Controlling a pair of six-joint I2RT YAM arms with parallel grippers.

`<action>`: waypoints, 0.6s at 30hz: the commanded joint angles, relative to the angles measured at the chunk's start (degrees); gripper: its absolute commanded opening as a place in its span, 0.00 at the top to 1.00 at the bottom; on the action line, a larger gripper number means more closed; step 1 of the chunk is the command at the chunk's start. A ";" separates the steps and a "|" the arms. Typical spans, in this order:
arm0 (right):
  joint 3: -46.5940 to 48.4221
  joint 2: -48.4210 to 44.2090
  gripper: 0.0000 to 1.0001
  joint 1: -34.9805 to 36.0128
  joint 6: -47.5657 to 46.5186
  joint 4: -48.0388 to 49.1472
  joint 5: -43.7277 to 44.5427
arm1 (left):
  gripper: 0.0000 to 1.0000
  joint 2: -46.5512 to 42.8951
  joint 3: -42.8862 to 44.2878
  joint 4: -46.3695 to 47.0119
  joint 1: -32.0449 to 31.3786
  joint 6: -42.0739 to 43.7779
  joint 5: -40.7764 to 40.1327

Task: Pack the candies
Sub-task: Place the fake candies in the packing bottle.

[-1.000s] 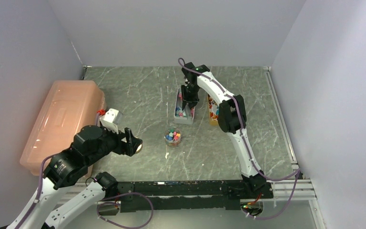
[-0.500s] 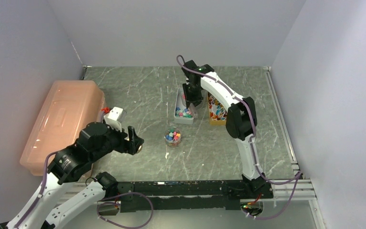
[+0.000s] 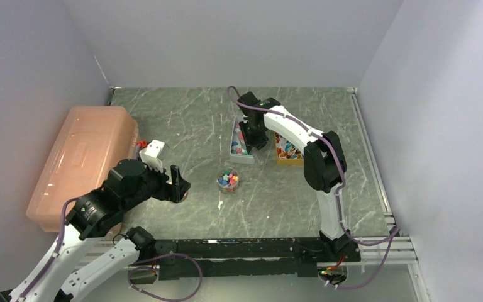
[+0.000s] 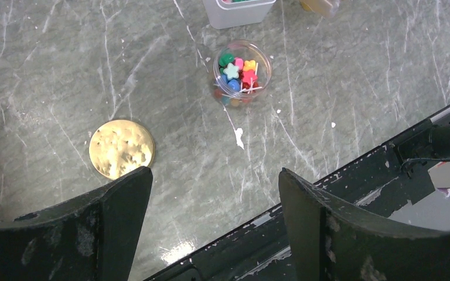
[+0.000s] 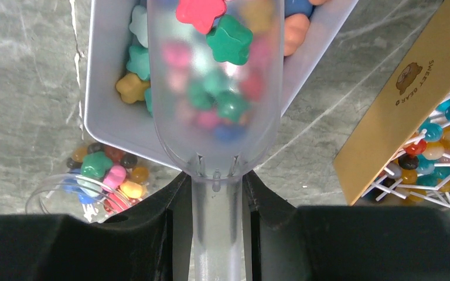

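The candies [image 5: 228, 38] are small bright star and round sweets. Some lie in a clear plastic scoop [image 5: 217, 88], more in a grey rectangular tray [image 5: 102, 117] below it. My right gripper [image 5: 217, 178] is shut on the scoop's handle and holds the scoop over the tray [image 3: 242, 151]. A small clear jar [image 3: 228, 180] partly filled with candies stands at mid table; it also shows in the left wrist view [image 4: 241, 71]. My left gripper [image 4: 214, 172] is open and empty above the table, near a gold lid [image 4: 122, 148].
A tan box [image 3: 286, 148] with lollipops [image 5: 439, 152] lies right of the tray. A large pink lidded bin [image 3: 82, 160] fills the left side. The black base rail [image 3: 258, 248] runs along the near edge.
My right wrist has shifted slightly nearer over the tray with the scoop, its elbow swinging right. My left gripper has drifted a little to the right, still open.
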 commanded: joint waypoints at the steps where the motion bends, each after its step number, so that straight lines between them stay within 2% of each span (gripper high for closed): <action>1: -3.84 -7.18 1.00 0.82 -2.40 6.53 2.17 | 0.15 0.99 0.65 1.59 -0.29 -0.08 -0.79; 18: -20.07 -24.11 1.00 5.99 -6.89 14.62 10.20 | 0.16 1.64 0.65 1.33 -0.22 -0.50 -1.78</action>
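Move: The packing bottle, already partly filled, stands about 10 cm back and 10 cm left of the right hand, its middle some 5 cm lower. The candy tray's middle is about 5 cm ahead and 5 cm left, 6 cm below; the lollipop box lies roughly 5 cm ahead and 11 cm right, equally low. From the left hand the bottle is about 10 cm ahead, 16 cm right and 20 cm down. Still pinching the scoop's handle in shut-on fingers, with a few star candies in its bowl, the right hand climbs about 5 cm above the candy tray while drawing back some 3 cm. The wrist tips the fingers forward and up by about 15 degrees, raising the bowl end, and yaws slightly counter-clockwise. ##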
